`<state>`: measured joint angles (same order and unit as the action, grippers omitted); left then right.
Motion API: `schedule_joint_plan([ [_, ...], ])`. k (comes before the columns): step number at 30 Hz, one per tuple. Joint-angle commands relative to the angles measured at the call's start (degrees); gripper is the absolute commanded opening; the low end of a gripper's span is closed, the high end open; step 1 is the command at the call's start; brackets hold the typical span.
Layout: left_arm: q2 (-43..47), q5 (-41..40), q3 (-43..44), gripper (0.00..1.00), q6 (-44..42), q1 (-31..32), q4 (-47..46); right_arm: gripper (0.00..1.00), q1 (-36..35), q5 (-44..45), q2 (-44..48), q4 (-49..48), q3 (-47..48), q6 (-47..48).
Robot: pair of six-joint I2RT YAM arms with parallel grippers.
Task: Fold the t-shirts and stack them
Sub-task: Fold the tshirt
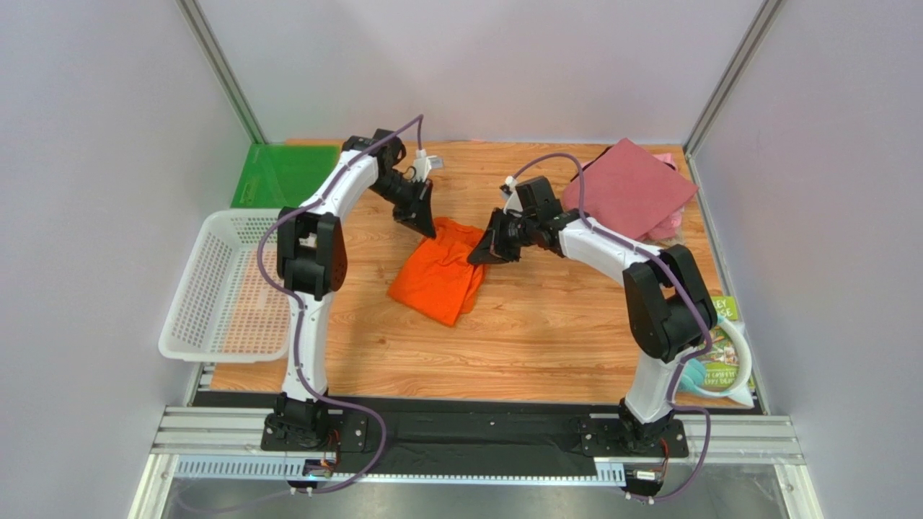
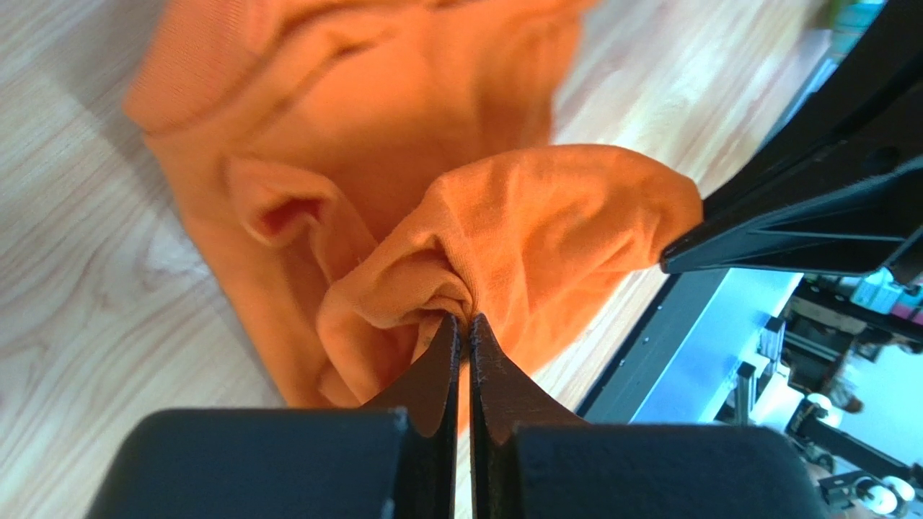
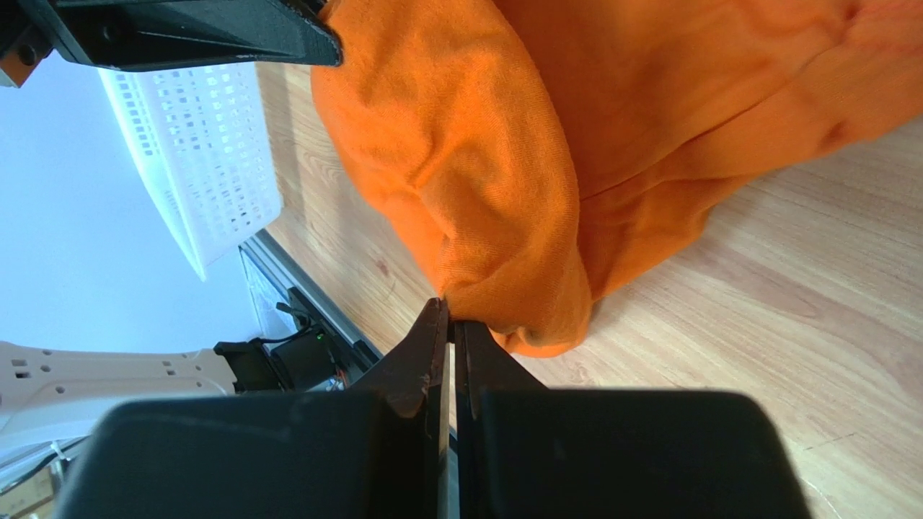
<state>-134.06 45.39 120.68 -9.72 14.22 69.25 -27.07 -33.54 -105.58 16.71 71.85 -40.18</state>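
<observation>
A bright orange t-shirt [image 1: 439,279] lies bunched in the middle of the wooden table. My left gripper [image 1: 425,226] pinches its far left corner, jaws shut on a gathered fold of orange cloth [image 2: 455,292]. At the shirt's far right corner my right gripper [image 1: 484,256] is shut on an edge of the same shirt [image 3: 477,216]. The cloth between the two grippers hangs slack in a fold. A dusty-rose folded t-shirt [image 1: 628,189] rests on a pale pink one [image 1: 668,225] at the back right.
A white mesh basket [image 1: 222,283] overhangs the table's left edge. A flat green sheet [image 1: 284,175] lies at the back left corner. Printed packaging [image 1: 724,357] sits at the right edge by the right arm's base.
</observation>
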Motion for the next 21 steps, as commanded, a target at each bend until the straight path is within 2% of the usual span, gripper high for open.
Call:
schedule_joint_plan([
  [1, 5.6, 2.3, 1.7, 0.00, -0.3, -0.2, 0.7, 0.00, 0.8, 1.6, 2.6, 0.8, 1.6, 2.1],
  [9, 1.7, 1.7, 8.9, 0.00, 1.9, -1.7, 1.8, 0.00, 3.6, 0.8, 2.0, 1.0, 3.0, 2.5],
  [17, 4.7, 2.5, 7.1, 0.00, 2.3, -2.0, 0.6, 0.00, 3.9, 0.0, 7.1, 1.0, 3.8, 2.1],
  [21, 4.2, 4.0, 10.8, 0.00, 2.9, -2.0, 2.5, 0.00, 3.6, -1.6, 8.5, 1.2, 5.1, 1.5],
])
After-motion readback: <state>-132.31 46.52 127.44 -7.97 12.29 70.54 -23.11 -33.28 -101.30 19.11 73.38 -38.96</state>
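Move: Both hands already pinch the upper edge of the orange t-shirt some 6 cm above the table. Its middle lies about 9 cm back from the left hand and 1 cm to its right; from the right hand it is 4 cm back and 7 cm left. The basket sits 37 cm left of and 12 cm back from the left hand, while the pink pile is 32 cm right of and 17 cm ahead of the right hand. Keeping their shut pinch on the t-shirt's upper edge, both hands lift it and carry it forward together. The left rises about 4.5 cm and reaches 2 cm ahead. The right first goes right and forward, roughly 2.5 and 2 cm, drawing away from the left, then does most of its 3.5 cm rise at the end; the wrists barely turn. ##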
